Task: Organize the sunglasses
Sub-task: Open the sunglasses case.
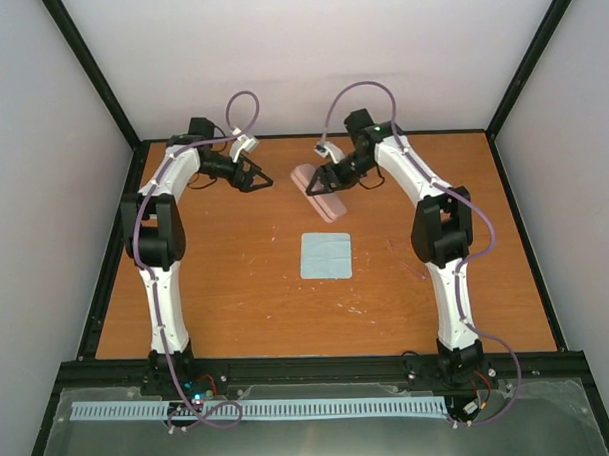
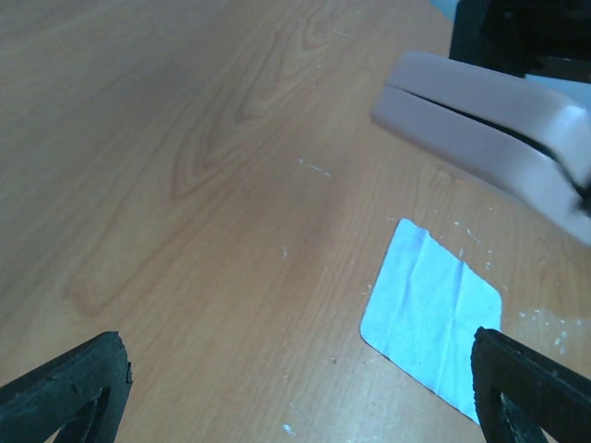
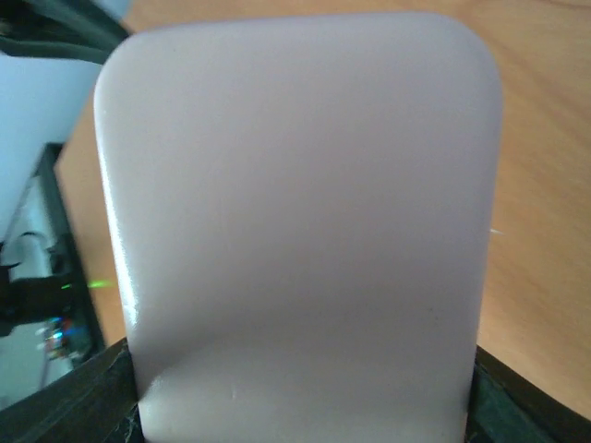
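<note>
A pink oblong case [image 1: 318, 192] is held up above the back middle of the wooden table, and my right gripper [image 1: 325, 179] is shut on its middle. In the right wrist view the case [image 3: 300, 212] fills the frame, with a dark finger [image 3: 88, 397] against each side. My left gripper [image 1: 260, 178] hangs wide open just left of the case, holding nothing; its view shows bare wood between the fingertips [image 2: 78, 378]. A faint thin pinkish line on the wood by the right arm may be the sunglasses [image 1: 412, 266]; I cannot tell for sure.
A light blue square cloth [image 1: 325, 255] lies flat at the table's middle, also seen as the cloth [image 2: 429, 314] in the left wrist view below the case [image 2: 480, 138]. Black frame rails and white walls border the table [image 1: 237, 290].
</note>
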You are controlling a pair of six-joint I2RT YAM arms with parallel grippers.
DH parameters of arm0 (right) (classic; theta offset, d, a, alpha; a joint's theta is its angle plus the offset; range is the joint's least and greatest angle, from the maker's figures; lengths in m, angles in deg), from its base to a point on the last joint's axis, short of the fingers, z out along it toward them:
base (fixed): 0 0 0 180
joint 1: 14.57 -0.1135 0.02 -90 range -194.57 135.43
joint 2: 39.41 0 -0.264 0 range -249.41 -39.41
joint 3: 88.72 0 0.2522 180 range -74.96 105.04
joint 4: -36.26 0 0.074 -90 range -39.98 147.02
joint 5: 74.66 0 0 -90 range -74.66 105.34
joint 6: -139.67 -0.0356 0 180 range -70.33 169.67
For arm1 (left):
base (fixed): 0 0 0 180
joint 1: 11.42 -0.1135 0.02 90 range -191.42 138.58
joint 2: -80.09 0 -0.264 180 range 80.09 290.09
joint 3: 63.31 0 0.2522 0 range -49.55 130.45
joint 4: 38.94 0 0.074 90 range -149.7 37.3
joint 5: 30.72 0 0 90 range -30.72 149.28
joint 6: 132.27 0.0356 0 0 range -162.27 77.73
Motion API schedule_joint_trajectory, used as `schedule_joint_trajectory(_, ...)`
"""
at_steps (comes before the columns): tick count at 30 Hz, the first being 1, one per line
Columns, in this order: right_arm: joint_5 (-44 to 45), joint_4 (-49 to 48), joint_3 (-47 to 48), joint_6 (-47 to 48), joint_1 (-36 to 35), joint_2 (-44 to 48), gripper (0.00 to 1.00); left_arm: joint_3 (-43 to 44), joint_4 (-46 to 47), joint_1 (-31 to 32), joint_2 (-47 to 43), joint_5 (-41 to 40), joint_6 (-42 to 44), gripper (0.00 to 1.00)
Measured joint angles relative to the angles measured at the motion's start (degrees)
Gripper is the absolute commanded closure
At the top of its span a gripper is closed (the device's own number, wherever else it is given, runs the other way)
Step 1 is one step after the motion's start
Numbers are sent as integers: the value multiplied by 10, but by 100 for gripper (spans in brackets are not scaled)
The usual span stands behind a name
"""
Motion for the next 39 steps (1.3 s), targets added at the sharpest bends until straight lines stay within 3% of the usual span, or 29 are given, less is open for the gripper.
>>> schedule_joint_trajectory(8, -79, 7, 15, -12, -45, -8, 71, -73, 34, 3, -33, 35, -28, 1)
schedule_joint_trajectory(18, -71, -21, 15, -43, -60, -8, 71, -83, 28, 3, -64, 107, -17, 1)
schedule_joint_trajectory(31, -51, -34, 56, -78, -89, -19, 72, -123, 58, 2, -64, 136, -29, 2)
schedule_joint_trajectory(39, -50, -49, 14, -78, -89, -16, 83, -160, 86, 3, -64, 116, -36, 3)
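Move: The sunglasses case is already in the right gripper, its middle about 2 cm back from that hand point. From the left hand, the case lies some 18 cm to the right and 6 cm back, at about the same height. The left gripper, which the case is being taken to, is some 18 cm left of the right hand and 4 cm ahead. The blue cloth lies on the table 14 cm back from the right hand, straight back and 15 cm below. The case, still pinched in the right fingers, is carried about 8 cm left and 4 cm back to the left gripper, rising slightly before sinking 2 cm. The left hand, fingers wide open, draws back 4 cm and edges right towards the case; it rises 3.5 cm, its fingertips tilting up some 10 degrees, then comes down again, one fingertip coming against the case's near end at the seam. ##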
